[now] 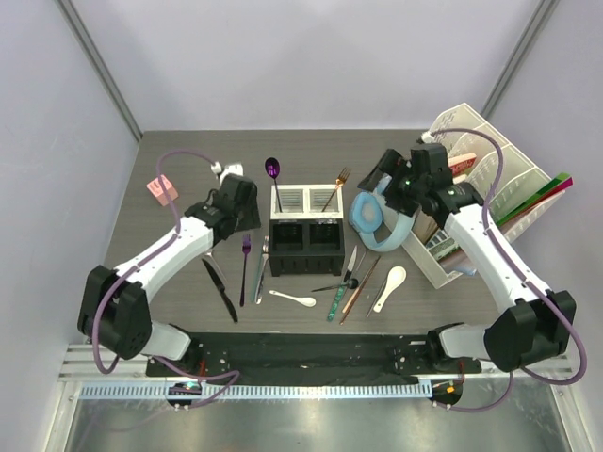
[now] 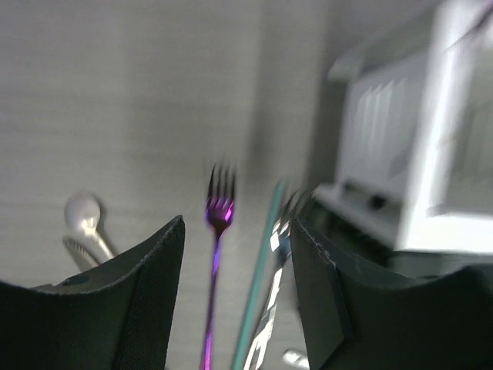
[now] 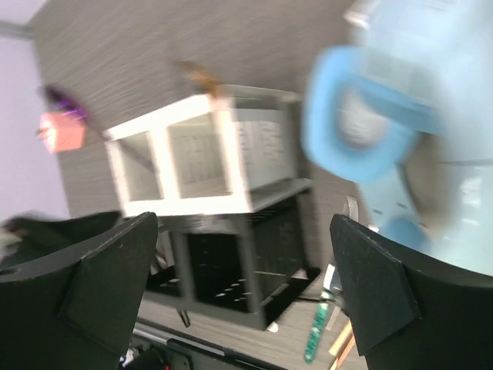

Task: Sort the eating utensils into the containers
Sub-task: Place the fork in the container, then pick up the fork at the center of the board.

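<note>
The black caddy (image 1: 306, 247) stands mid-table, its two back compartments rimmed in white. A purple spoon (image 1: 272, 170) stands in the back left compartment and a copper fork (image 1: 337, 185) in the back right one. Left of the caddy lie a purple fork (image 1: 245, 268), a silvery fork (image 1: 261, 270) and a black knife (image 1: 220, 290). In front and to the right lie white soup spoons (image 1: 294, 298) (image 1: 389, 286), a green-patterned piece (image 1: 336, 299) and chopsticks (image 1: 361, 287). My left gripper (image 2: 237, 262) hangs open over the purple fork (image 2: 218, 223), empty. My right gripper (image 3: 245, 262) is open to the right of the caddy (image 3: 223, 177).
A light blue ring-shaped thing (image 1: 367, 215) lies right of the caddy, under my right arm. The big white slotted rack (image 1: 490, 188) fills the back right. A small pink block (image 1: 162, 188) sits at the left edge. Both wrist views are blurred.
</note>
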Robot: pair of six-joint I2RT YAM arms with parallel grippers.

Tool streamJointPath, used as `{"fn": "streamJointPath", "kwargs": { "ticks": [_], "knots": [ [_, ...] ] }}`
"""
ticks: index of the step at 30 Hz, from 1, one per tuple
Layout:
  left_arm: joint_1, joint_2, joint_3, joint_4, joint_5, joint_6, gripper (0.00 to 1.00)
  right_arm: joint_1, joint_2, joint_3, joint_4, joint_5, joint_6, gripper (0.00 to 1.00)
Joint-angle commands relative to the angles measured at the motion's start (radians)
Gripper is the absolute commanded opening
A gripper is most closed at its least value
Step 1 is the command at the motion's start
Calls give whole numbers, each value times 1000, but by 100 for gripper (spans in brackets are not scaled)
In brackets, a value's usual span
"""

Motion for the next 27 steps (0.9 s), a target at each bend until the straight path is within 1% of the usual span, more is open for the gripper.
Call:
{"fn": "streamJointPath", "kwargs": {
  "ticks": [1,3,6,9,16,19,20,24,25,27],
  "knots": [
    [18,34,-65,-55,65,-18,57,99,12,218,120,60,-72,100],
    [24,52,-88,-35,99,-13,57,105,53,257,106,47,-71,100],
    [32,98,-94,-23,108,-13,56,110,52,265,116,81,-72,100],
    [44,141,-97,-46,124,-32,55,110,50,272,93,90,-78,100],
    [44,158,-153,-29,156,-41,53,110,47,251,96,73,-80,100],
    [44,181,-163,-19,142,-56,49,110,60,251,100,23,-89,100],
    [44,192,-159,-19,144,-58,47,110,67,254,100,21,-89,100],
    [44,253,-146,-21,159,-75,44,110,78,280,108,21,-100,100],
    [44,261,-145,-19,167,-75,38,110,81,294,109,23,-103,100],
    [44,290,-133,-30,170,-78,34,112,86,303,113,21,-109,100]
  ]
}}
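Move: Below and behind the left hand lies the purple fork, its middle about 10 cm back, 2 cm left and 14 cm down, tines pointing forward. From that hand, the teal-handled knife is some 11 cm back and 2 cm right, and the silver spoon 8 cm back and 10 cm left, both at table height. The white container is about 5 cm ahead, 16 cm right and 9 cm lower. From the right hand, the purple fork is roughly 11 cm back, 41 cm left and 21 cm down. Sinking about 13 cm onto the purple fork, the left hand also draws back some 6 cm, fast at first and then easing. It tips its fingers about 25 degrees steeper and partly closes them to either side of the fork just behind its head, with no grip to be seen yet. The empty, wide-open right hand rises about 9 cm, shifting left and slightly forward as its fingers tilt up. ##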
